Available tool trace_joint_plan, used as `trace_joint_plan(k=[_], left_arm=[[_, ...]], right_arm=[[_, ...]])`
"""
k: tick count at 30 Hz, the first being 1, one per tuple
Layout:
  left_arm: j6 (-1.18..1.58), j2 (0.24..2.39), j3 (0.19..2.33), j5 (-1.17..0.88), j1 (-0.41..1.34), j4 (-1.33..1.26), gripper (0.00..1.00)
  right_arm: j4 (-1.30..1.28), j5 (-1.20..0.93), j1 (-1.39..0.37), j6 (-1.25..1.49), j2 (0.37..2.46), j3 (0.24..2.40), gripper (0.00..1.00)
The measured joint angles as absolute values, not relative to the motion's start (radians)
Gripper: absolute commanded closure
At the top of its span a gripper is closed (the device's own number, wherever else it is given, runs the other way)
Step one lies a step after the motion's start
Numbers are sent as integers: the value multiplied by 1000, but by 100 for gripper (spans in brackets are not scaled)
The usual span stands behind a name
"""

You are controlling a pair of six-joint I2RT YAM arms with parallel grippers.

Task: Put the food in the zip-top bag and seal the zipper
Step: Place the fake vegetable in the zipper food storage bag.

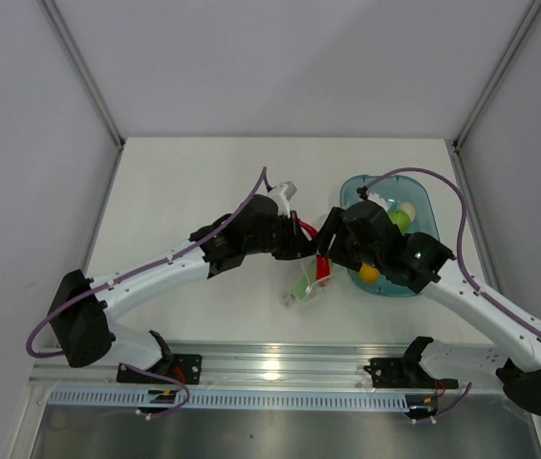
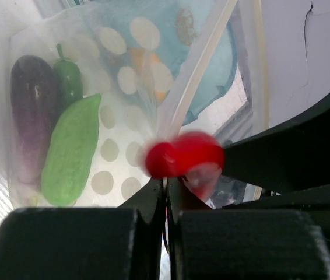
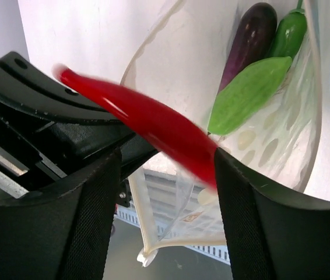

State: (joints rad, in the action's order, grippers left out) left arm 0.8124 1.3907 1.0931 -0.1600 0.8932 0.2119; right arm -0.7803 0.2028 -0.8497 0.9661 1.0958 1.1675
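My left gripper [image 1: 301, 245] [image 2: 166, 189] is shut on the upper edge of the clear zip-top bag [image 1: 300, 289] [image 2: 118, 116], on its zipper strip [image 2: 197, 64], and holds the bag hanging open. Inside lie a purple eggplant [image 2: 30, 116] [image 3: 249, 41], a green pepper [image 2: 69, 81] [image 3: 287, 32] and a green cucumber [image 2: 69, 153] [image 3: 249, 93]. My right gripper [image 1: 328, 256] [image 3: 166, 158] is open over the bag mouth [image 3: 147, 221]. The red chili [image 1: 323, 269] [image 2: 182, 154] [image 3: 147, 122] lies blurred between its fingers, at the bag opening.
The teal-blue tray [image 1: 421, 199] stands at right under my right arm, with a yellow-orange fruit [image 1: 369, 273] and green and white pieces [image 1: 402, 215]. The metal rail [image 1: 280, 368] runs along the table's near edge.
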Motion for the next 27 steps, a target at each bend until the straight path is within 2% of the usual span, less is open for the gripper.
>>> trace_joint_plan(k=[11,13,14,15,18,27], left_arm=[[812,1391,1093,-160,893,223,99],[812,1391,1093,-160,893,223,99],[812,1391,1093,-160,893,224,99],[812,1391,1093,-160,893,224,100],[812,1390,1093,-160,893,227,99],[807,1345,1094,-152,893,248,99]], right_arm=[[-826,243,-835,948,1092,1195,32],[-837,246,-816,939,1091,1217,14],[-844,249,-801,931,1090,1230,11],[-851,252,-783,917,1089,1241,1],[-873,255,-706,872,1085,1271,1],[-918,141,-260,707,1037,1298,1]])
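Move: The red chili pepper sits between the right hand's part-open fingers, its middle some 2 cm below that hand, just over the bag's mouth; the light-green vegetable inside the bag lies about 3 cm left of the right hand, 1 cm ahead and 13 cm below. In the tray, the orange vegetable is roughly 12 cm right, 3 cm ahead, and the round green one 20 cm right, 14 cm ahead, both 17 cm down. From the left hand, the chili is about 3 cm right, 1 cm ahead, level. The red chili is left to the bag as the right fingers, already partly open, spread fully. The right hand all but stays over the mouth at first, then sweeps about 16 cm right, some 7 cm forward and 4 cm up, out over the tray towards the round green vegetable, turning some 20 degrees clockwise. The left hand keeps its closed pinch on the bag's edge and lifts it about 1 cm near the end. ##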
